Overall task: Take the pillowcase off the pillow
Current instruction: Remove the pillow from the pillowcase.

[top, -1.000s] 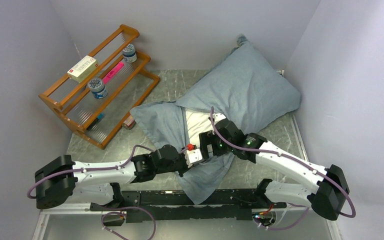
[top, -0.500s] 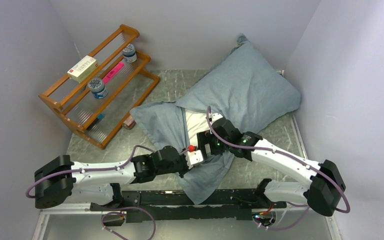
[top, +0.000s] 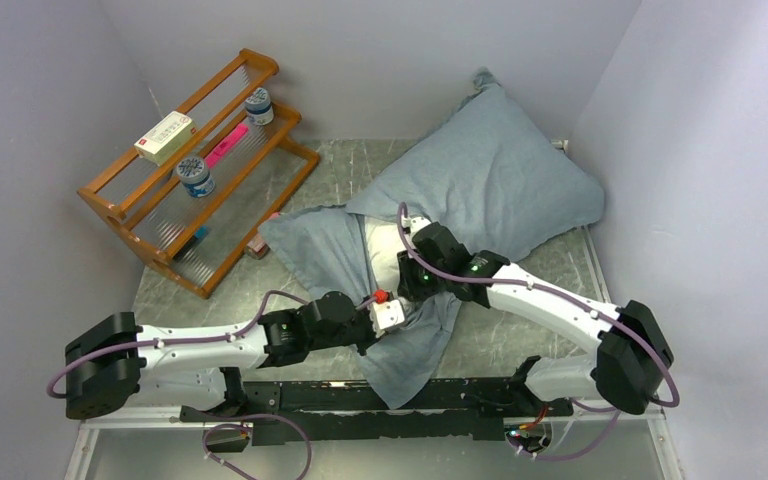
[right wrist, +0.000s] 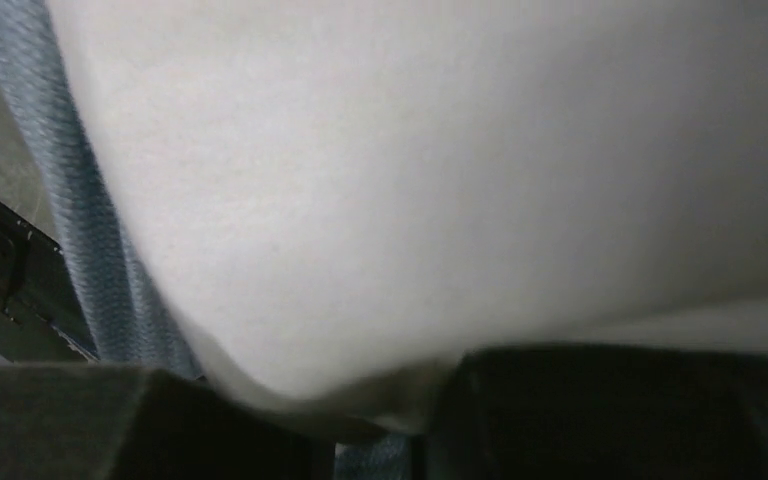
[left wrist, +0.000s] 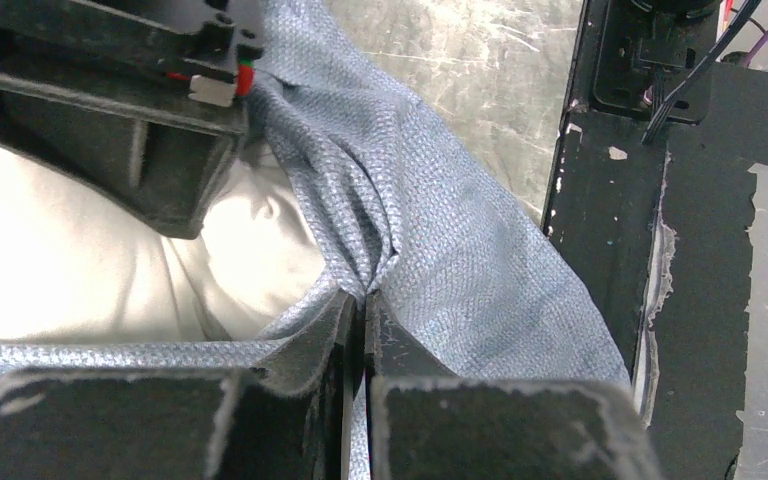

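The pillowcase (top: 490,180), slate blue-grey, covers most of the pillow and lies at the back right, its open end spread toward the arms. The white pillow (top: 382,245) shows in that opening. My left gripper (top: 392,318) is shut on the pillowcase's near edge; in the left wrist view the cloth (left wrist: 440,220) bunches into my closed left gripper (left wrist: 364,305), with the pillow (left wrist: 80,260) to the left. My right gripper (top: 407,280) presses into the bare pillow. In the right wrist view the white pillow (right wrist: 410,180) fills the frame and a fold of it sits pinched in my right gripper (right wrist: 380,400).
A wooden two-tier rack (top: 110,190) stands at the back left with a box (top: 164,137), two jars (top: 196,175) and a pink item (top: 226,145). Grey walls close in on both sides. A black rail (top: 380,400) runs along the near edge.
My right gripper has moved back and left onto the exposed pillow, and its jaws have closed on it. The left gripper has kept its hold on the pillowcase edge.
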Motion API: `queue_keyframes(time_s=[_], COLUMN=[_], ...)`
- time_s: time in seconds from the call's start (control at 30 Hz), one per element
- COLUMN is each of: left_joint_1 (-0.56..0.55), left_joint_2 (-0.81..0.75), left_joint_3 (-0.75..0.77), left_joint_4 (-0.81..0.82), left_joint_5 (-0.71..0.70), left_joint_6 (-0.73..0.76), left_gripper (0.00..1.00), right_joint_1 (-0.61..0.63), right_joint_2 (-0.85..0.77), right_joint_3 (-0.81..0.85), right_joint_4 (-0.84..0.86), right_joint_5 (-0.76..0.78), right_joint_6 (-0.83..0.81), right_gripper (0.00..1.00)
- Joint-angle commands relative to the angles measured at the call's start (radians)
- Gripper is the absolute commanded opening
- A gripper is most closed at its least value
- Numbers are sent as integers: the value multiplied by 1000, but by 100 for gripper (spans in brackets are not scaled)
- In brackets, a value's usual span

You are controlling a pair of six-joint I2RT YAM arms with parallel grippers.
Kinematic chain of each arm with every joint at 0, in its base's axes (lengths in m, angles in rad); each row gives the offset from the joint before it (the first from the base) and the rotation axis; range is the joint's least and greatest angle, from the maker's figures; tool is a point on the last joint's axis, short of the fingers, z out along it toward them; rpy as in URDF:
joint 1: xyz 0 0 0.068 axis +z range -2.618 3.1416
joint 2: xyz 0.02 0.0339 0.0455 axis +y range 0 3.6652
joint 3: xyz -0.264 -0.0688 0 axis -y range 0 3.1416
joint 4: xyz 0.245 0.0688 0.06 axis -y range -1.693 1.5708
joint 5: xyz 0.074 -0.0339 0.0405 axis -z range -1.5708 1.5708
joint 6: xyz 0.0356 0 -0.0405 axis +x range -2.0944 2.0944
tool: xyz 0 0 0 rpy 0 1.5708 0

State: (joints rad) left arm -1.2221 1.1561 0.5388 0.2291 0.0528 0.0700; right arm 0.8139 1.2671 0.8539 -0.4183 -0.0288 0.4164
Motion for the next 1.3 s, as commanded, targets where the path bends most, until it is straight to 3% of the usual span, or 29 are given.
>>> queue_keyframes(time_s=[0.0, 0.1, 0.3, 0.47, 0.67, 0.83, 1.03, 1.27], left_joint_1=[-56, -58, -59, -59, -59, -59, -59, -59], left_joint_2=[-12, -19, -35, -4, 7, -52, -86, -62], left_joint_3=[-5, -3, -20, -69, -63, -36, 35, 92], left_joint_4=[-48, -51, -30, 87, 97, 71, 81, 79], left_joint_5=[179, 177, 125, 110, 93, 28, -4, -76], left_joint_6=[-50, -49, -37, -37, -26, -26, -38, 15], left_gripper=[8, 8, 7, 5, 6, 20, 54, 66], right_joint_1=[6, -3, -55, -109, -159, -165, -165, -164], right_joint_2=[48, 69, 78, 45, 14, 41, 38, 16], right_joint_3=[122, 163, 195, 124, 132, 138, 52, 30], right_joint_4=[297, 323, 431, 640, 703, 697, 727, 696], right_joint_5=[-148, -171, -231, -261, -238, -289, -329, -338], right_joint_6=[-12, -18, -12, 54, 56, 38, 67, 39], right_gripper=[18, 0, 0, 0, 0, 0, 0, 0])
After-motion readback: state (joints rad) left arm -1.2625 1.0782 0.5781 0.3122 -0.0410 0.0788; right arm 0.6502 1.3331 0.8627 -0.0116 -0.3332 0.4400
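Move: The bare end of the pillow is already between the right hand's half-closed fingers, about 1 cm ahead and 1 cm left; the pillow-filled bulk of the pillowcase lies some 20 cm ahead and 16 cm right, and its loose flap about 9 cm ahead and 17 cm left. From the left hand, already pinching the pillowcase edge, the pillow's bare end lies about 7 cm ahead, level sideways. Right hand pinches the pillow, drawing it up, forward and left about 9 cm; left releases the pillowcase, rising. ##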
